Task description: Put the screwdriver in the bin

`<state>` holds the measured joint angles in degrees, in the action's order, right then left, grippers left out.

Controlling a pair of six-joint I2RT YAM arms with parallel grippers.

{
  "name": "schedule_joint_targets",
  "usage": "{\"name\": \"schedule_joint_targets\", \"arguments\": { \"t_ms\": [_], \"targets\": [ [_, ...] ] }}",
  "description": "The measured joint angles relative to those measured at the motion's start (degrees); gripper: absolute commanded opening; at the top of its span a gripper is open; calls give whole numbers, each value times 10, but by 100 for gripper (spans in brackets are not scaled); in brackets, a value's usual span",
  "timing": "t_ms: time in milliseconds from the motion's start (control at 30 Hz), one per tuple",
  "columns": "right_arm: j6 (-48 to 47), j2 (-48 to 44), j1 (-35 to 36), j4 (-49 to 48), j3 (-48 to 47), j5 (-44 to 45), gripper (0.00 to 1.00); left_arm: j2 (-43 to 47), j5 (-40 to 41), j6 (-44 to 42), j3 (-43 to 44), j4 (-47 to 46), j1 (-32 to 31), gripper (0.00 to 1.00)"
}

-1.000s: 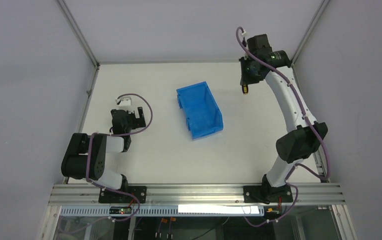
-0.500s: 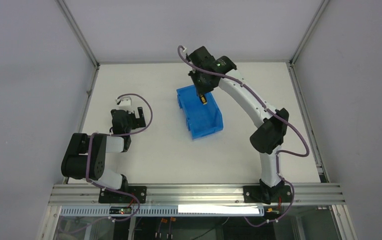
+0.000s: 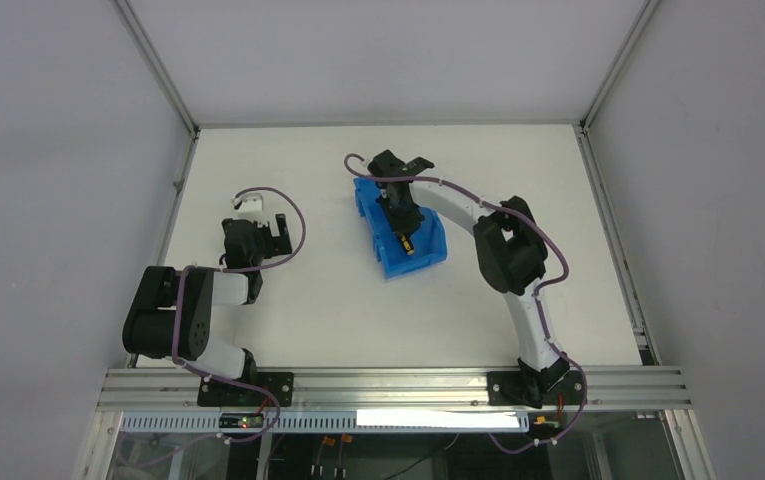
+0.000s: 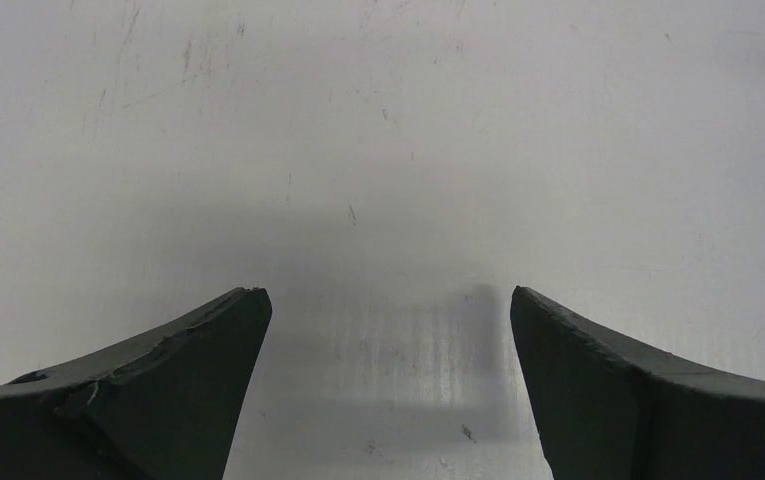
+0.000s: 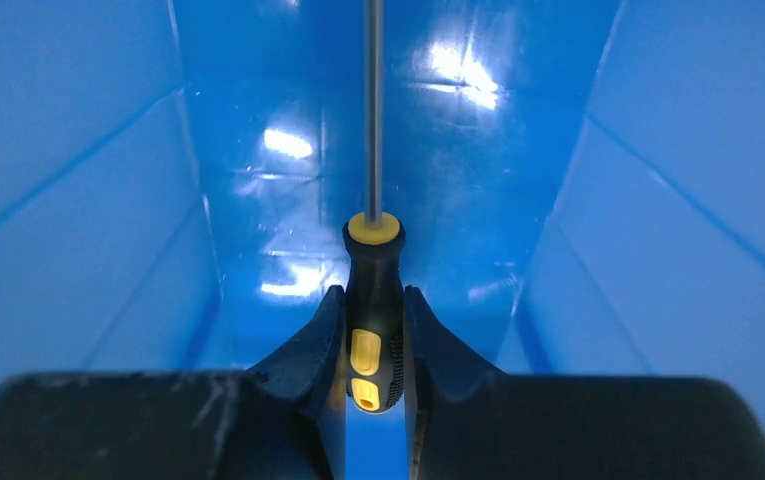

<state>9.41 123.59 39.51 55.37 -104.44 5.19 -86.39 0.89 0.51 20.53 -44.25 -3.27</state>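
The blue bin point(image 3: 426, 256) stands mid-table. My right gripper point(image 3: 405, 240) reaches down into it, shut on the screwdriver point(image 3: 407, 243). In the right wrist view the black and yellow handle of the screwdriver point(image 5: 373, 330) is pinched between my two fingers, right gripper point(image 5: 374, 300). Its metal shaft points straight ahead over the blue floor and walls of the bin point(image 5: 78, 200). My left gripper point(image 3: 276, 232) rests at the left of the table, away from the bin. In the left wrist view the left gripper point(image 4: 390, 300) is open with only bare tabletop between its fingers.
A white tabletop point(image 3: 308, 320) is framed by metal rails. A small white connector point(image 3: 248, 203) with a purple cable lies by the left arm. Grey walls enclose the left, back and right sides.
My right arm has swung left from the table's far right side to over the bin, then lowered the held screwdriver inside it. The left arm has not moved.
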Motion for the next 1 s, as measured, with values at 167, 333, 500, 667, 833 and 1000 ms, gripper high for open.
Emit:
{"name": "schedule_joint_targets", "arguments": {
  "t_ms": [167,333,500,667,833,1000],
  "targets": [
    [5,30,0,-19,3,-1,7,0,0,0,0,0,0,100],
    [9,32,0,-29,3,1,37,0,0,0,0,0,0,100],
    [11,32,0,-29,3,5,46,0,0,0,0,0,0,100],
    [9,23,1,-21,2,15,47,0,0,0,0,0,0,100],
    [3,-29,5,-3,-4,28,58,0,0,0,0,0,0,100],
    [-6,-136,8,-6,-3,47,98,0,0,0,0,0,0,100]
  ]
}}
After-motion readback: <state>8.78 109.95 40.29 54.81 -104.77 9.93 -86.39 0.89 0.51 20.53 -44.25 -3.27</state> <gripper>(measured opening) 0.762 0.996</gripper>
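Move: The right hand still holds the screwdriver by its handle inside the bin, shaft pointing forward. The middle of the screwdriver is about 3 cm ahead of the hand and 1 cm to its left. The bin's middle is some 2 cm ahead, level left to right and about 1 cm lower, so only a short drop to its floor remains. From the idle left hand the bin lies about 29 cm to the right, 1 cm back and 1 cm lower. Down first, the right hand sinks about 2.5 cm towards the bin floor with the screwdriver in its grip, then pauses there while the fingers open to around half. They let go of the handle, and the hand climbs some 13 cm clear of the bin floor, the fingers spreading wider as the wrist tips them forward about 15 degrees. ##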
